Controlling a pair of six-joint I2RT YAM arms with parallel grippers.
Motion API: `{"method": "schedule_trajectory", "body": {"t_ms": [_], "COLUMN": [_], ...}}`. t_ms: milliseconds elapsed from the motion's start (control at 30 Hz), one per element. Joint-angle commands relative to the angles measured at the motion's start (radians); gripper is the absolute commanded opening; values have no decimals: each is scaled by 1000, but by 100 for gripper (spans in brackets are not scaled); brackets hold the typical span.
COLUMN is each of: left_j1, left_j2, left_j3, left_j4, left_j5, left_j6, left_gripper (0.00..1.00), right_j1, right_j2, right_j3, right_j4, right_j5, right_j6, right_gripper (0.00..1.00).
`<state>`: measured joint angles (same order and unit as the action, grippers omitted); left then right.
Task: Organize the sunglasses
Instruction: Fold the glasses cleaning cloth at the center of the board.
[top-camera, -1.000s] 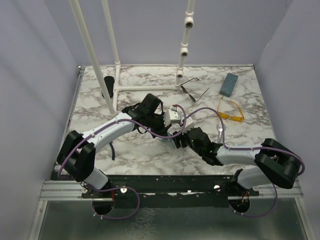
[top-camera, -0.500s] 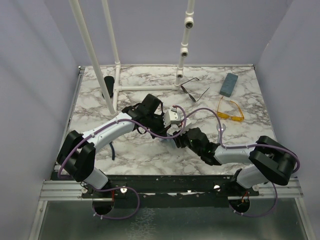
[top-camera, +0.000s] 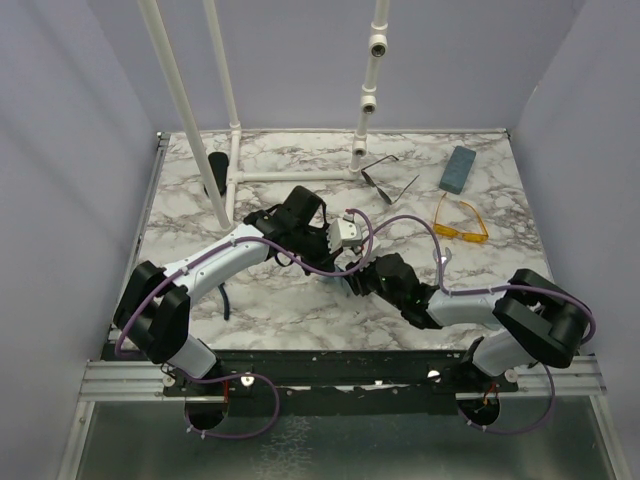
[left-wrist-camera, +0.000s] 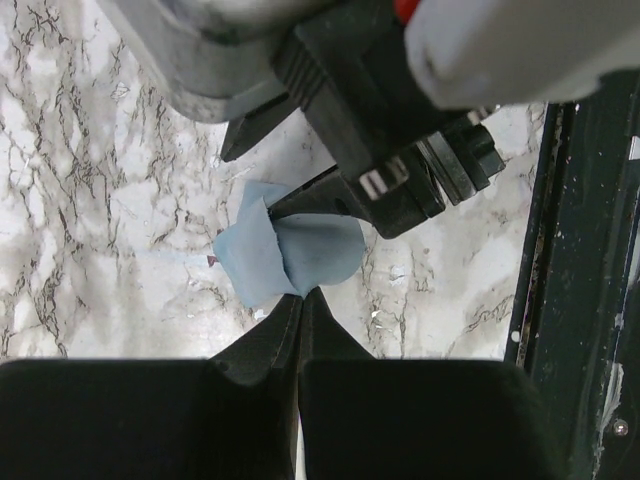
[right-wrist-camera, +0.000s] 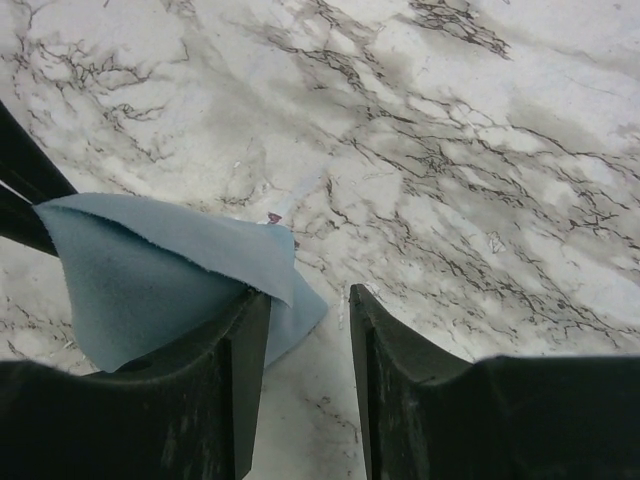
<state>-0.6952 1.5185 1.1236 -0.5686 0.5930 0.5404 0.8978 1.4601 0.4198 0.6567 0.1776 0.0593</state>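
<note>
Both pairs of sunglasses lie at the back right of the table: the thin dark wire pair (top-camera: 388, 180) and the translucent yellow-orange pair (top-camera: 460, 222). Neither gripper is near them. At mid-table my left gripper (left-wrist-camera: 300, 292) is shut on the edge of a small blue cloth (left-wrist-camera: 290, 250), holding it just above the marble. My right gripper (right-wrist-camera: 308, 295) meets it from the other side, open with a narrow gap. The blue cloth (right-wrist-camera: 160, 270) drapes over its left finger (right-wrist-camera: 240, 340), and one corner hangs between the jaws. From above, the two grippers (top-camera: 352, 268) nearly touch.
A blue-grey oblong case (top-camera: 458, 168) lies beyond the yellow pair. A black oval case (top-camera: 216, 172) stands at the back left by the white pipe frame (top-camera: 290, 172). Purple cables loop over both arms. The table's dark front rail (left-wrist-camera: 580, 300) runs well clear of the grippers.
The right arm has edged a little left toward the left gripper. The left arm, the sunglasses and the cases have not moved.
</note>
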Motion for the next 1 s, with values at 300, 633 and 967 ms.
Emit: {"method": "schedule_trajectory", "body": {"t_ms": [300, 633, 967], "left_j1": [-4, -4, -3], "left_j2": [2, -8, -12], "left_j3": [24, 21, 50], "left_j4": [-11, -17, -19], "left_j5": [-7, -35, -187], "left_j6": [14, 16, 26], "left_gripper": [0, 0, 0], "right_j1": [-21, -36, -42], "right_j2": [38, 14, -55], "right_j3": [19, 21, 101], "right_j4": [55, 20, -186], "right_j5": [-78, -50, -26], "right_j6": [-9, -3, -9], "right_gripper": [32, 0, 1]}}
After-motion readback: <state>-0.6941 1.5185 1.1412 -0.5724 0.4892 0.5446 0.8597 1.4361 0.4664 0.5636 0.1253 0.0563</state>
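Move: The cleaning cloth hangs from the left gripper's shut tips, its middle about 4 cm below them, 3 cm to the right and 1 cm ahead. From the right hand, whose half-open fingers are at its free edge, the cloth's middle lies some 3 cm left, 1 cm back and about level. From that hand, the wrench lies roughly 21 cm right, level fore and aft, and the black sunglasses about 27 cm ahead and 11 cm right, both some 4 cm lower. The right fingers shut on the free edge of the blue cloth and pinch it, after easing under 1 cm down, back and left around it; with the edge held, that hand then lifts about 1.5 cm, edging forward. The left hand keeps its shut grip on the other end, staying still until late, then shifts about 1.5 cm forward. ##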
